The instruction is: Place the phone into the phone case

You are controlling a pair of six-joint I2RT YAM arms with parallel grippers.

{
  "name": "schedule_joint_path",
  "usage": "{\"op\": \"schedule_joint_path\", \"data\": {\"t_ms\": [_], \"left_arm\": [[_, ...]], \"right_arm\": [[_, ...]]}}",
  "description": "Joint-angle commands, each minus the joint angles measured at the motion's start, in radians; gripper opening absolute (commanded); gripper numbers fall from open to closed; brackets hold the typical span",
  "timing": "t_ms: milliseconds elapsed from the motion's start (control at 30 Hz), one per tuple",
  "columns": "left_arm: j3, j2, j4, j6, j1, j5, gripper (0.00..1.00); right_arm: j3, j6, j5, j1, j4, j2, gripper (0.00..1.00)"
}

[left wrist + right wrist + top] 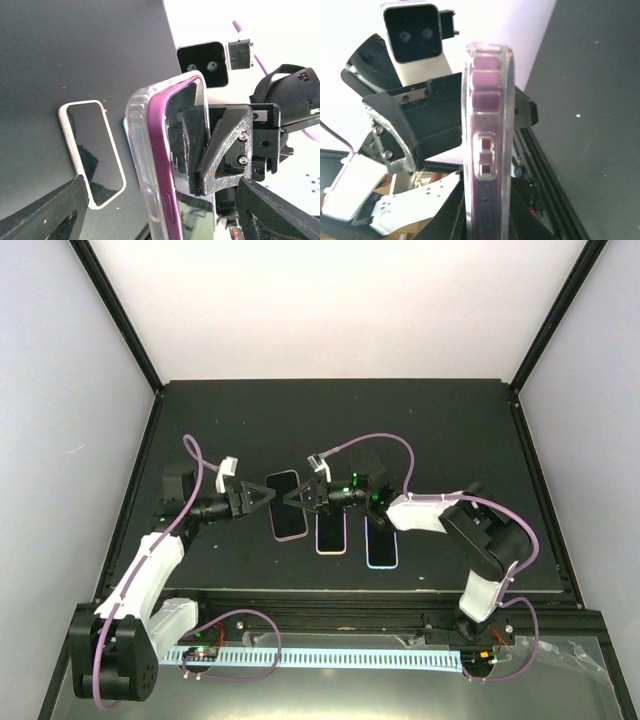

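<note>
A purple phone (161, 145) sits inside a clear phone case (141, 165) and is held on edge above the black table. My right gripper (487, 220) is shut on it, its dark fingers (220, 145) pressing the screen side. In the right wrist view the cased phone (487, 150) shows edge-on between those fingers. My left gripper (160, 215) is open wide, its fingertips (45, 210) standing apart on either side of the phone without touching it. From above, the left gripper (262, 498) and right gripper (297, 502) face each other across the phone (285, 520).
Two other phones lie flat on the black table (450, 440), one (331, 532) under the right wrist and one (381, 540) to its right. A white-edged phone (92, 150) lies to the right of the held one. White walls enclose the table.
</note>
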Motion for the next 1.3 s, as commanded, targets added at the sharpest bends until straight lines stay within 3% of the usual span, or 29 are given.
{"op": "schedule_joint_path", "data": {"t_ms": [0, 333, 533, 967, 1267], "left_arm": [[0.02, -0.054, 0.112, -0.1, 0.012, 0.115, 0.82], [-0.073, -0.133, 0.49, -0.419, 0.012, 0.17, 0.65], [-0.075, -0.13, 0.502, -0.427, 0.012, 0.163, 0.6], [-0.087, -0.116, 0.518, -0.439, 0.011, 0.155, 0.03], [-0.041, -0.125, 0.349, -0.338, 0.011, 0.135, 0.03]], "right_arm": [[-0.024, 0.089, -0.057, -0.004, 0.204, -0.068, 0.14], [-0.055, 0.188, -0.082, -0.004, 0.335, -0.108, 0.14], [-0.059, 0.228, -0.093, -0.002, 0.387, -0.103, 0.15], [-0.068, 0.237, -0.091, 0.008, 0.396, -0.091, 0.16], [-0.075, 0.223, -0.07, 0.009, 0.358, -0.1, 0.16]]}}
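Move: The phone in its clear case hangs in the right hand's grip, its middle about 2 cm left of that hand and 2 cm back, and level with it. From the open left hand the phone's middle is some 5 cm right and 2 cm back, at the same height. On the table about 17 cm below, the pink-rimmed phone lies some 9 cm right of the right hand and 1 cm back, the blue-rimmed phone about 22 cm right and 5 cm back. The cased phone, still pinched at its right side by the right hand, is carried up about 5 cm and drawn back some 3 cm. The left hand rises alongside by about 6 cm, easing slightly back, then closes its wide-open fingers over and under the phone's left side and pinches it. Both hands tilt their fingertips up, by roughly 10 to 15 degrees. ##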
